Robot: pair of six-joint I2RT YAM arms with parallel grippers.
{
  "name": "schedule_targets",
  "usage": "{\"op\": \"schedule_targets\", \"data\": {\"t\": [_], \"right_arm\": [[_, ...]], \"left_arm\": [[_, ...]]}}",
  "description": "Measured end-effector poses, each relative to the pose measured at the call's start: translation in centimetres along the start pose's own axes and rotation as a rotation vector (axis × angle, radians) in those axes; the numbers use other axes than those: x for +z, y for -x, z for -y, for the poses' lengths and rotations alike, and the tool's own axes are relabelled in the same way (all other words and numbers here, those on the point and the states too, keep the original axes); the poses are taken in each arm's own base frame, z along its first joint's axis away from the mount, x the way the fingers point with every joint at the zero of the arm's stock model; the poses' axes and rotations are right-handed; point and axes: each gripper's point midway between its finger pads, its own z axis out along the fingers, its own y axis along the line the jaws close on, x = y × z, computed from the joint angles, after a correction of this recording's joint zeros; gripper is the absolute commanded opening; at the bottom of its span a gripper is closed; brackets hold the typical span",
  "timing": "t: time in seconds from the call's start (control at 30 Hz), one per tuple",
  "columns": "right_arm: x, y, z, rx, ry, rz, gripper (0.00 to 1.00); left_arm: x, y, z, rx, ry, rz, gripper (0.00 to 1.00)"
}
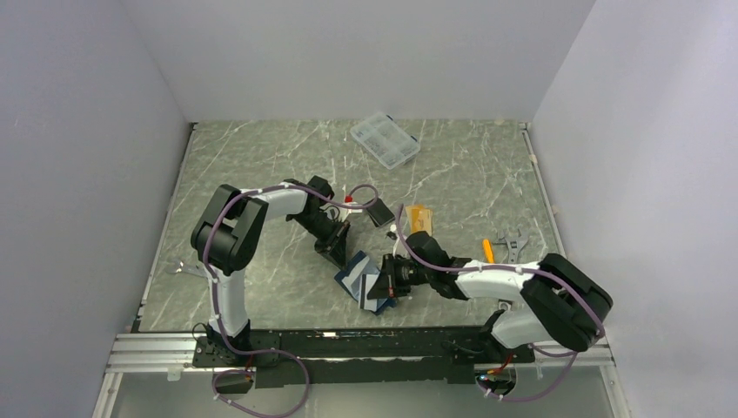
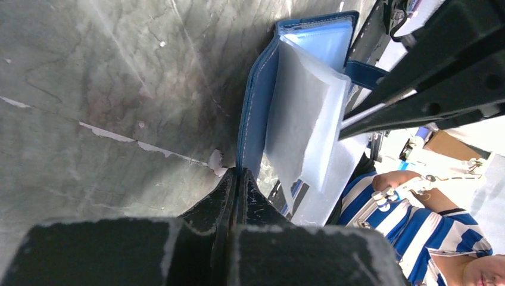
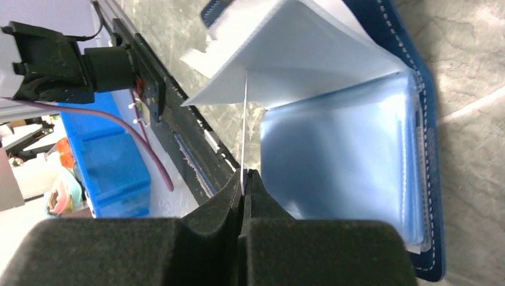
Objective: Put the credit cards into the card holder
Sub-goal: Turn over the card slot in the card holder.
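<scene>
The navy-blue card holder (image 1: 352,272) lies open near the table's front middle, its light-blue and white sleeves fanned out (image 3: 333,155). My left gripper (image 2: 238,173) is shut on the edge of its blue cover (image 2: 256,107); from above it sits at the holder's far side (image 1: 338,251). My right gripper (image 3: 244,173) is shut on a thin credit card (image 3: 244,131) seen edge-on, whose far end reaches in under a white sleeve. In the top view this gripper (image 1: 380,286) is at the holder's right side. An orange-gold card (image 1: 419,215) lies flat farther back.
A clear compartment box (image 1: 385,139) stands at the back. A small black flat rectangle (image 1: 380,212) lies left of the orange-gold card. A wrench (image 1: 511,241) and an orange-handled tool (image 1: 488,251) lie at the right, another wrench (image 1: 186,270) at the left edge.
</scene>
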Motion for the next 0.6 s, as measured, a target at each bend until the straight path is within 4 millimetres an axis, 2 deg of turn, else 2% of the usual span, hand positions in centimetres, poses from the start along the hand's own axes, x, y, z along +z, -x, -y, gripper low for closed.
{"op": "schedule_targets", "data": {"t": [0.13,0.17,0.2,0.3,0.47,0.53,0.6], "right_arm": [[0.9,-0.2,1.0,0.015,-0.021,-0.018,0.00],[1.1,-0.3,1.2,0.019,-0.026,-0.021,0.00],[1.2,-0.3,1.4,0.021,-0.029,-0.024,0.00],[1.6,-0.3,1.8,0.025,-0.031,-0.026,0.00],[1.9,-0.2,2.0,0.022,-0.020,-0.015,0.00],[1.9,-0.2,2.0,0.022,-0.017,-0.010,0.00],[1.8,-0.2,2.1,0.024,-0.016,-0.006,0.00]], "left_arm": [[-0.1,0.1,0.3,-0.002,-0.008,-0.001,0.00],[-0.1,0.1,0.3,-0.002,-0.009,-0.001,0.31],[-0.2,0.1,0.4,-0.002,-0.010,-0.001,0.49],[-0.3,0.3,0.6,0.005,-0.019,0.001,0.58],[-0.7,0.5,1.0,-0.008,-0.055,0.020,0.82],[-1.0,0.7,1.3,-0.004,-0.077,0.030,0.85],[-1.2,0.8,1.7,-0.003,-0.099,0.041,0.83]]}}
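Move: The card holder's raised card slot lies about 7 cm left, 2 cm ahead and 2 cm below the right hand, which already holds a card out towards it. Straight ahead of the right hand, some 19 cm out, lies the black wallet; the orange card is about 17 cm ahead and 9 cm to the right. From the left hand, with fingers shut at the cover's edge, the slot is 5 cm right, 4 cm back and 1 cm lower. Right hand sinks nearly 3 cm, card pressing the slot leftward-over and down; left opens wide, rising 2 cm, releasing the cover. ##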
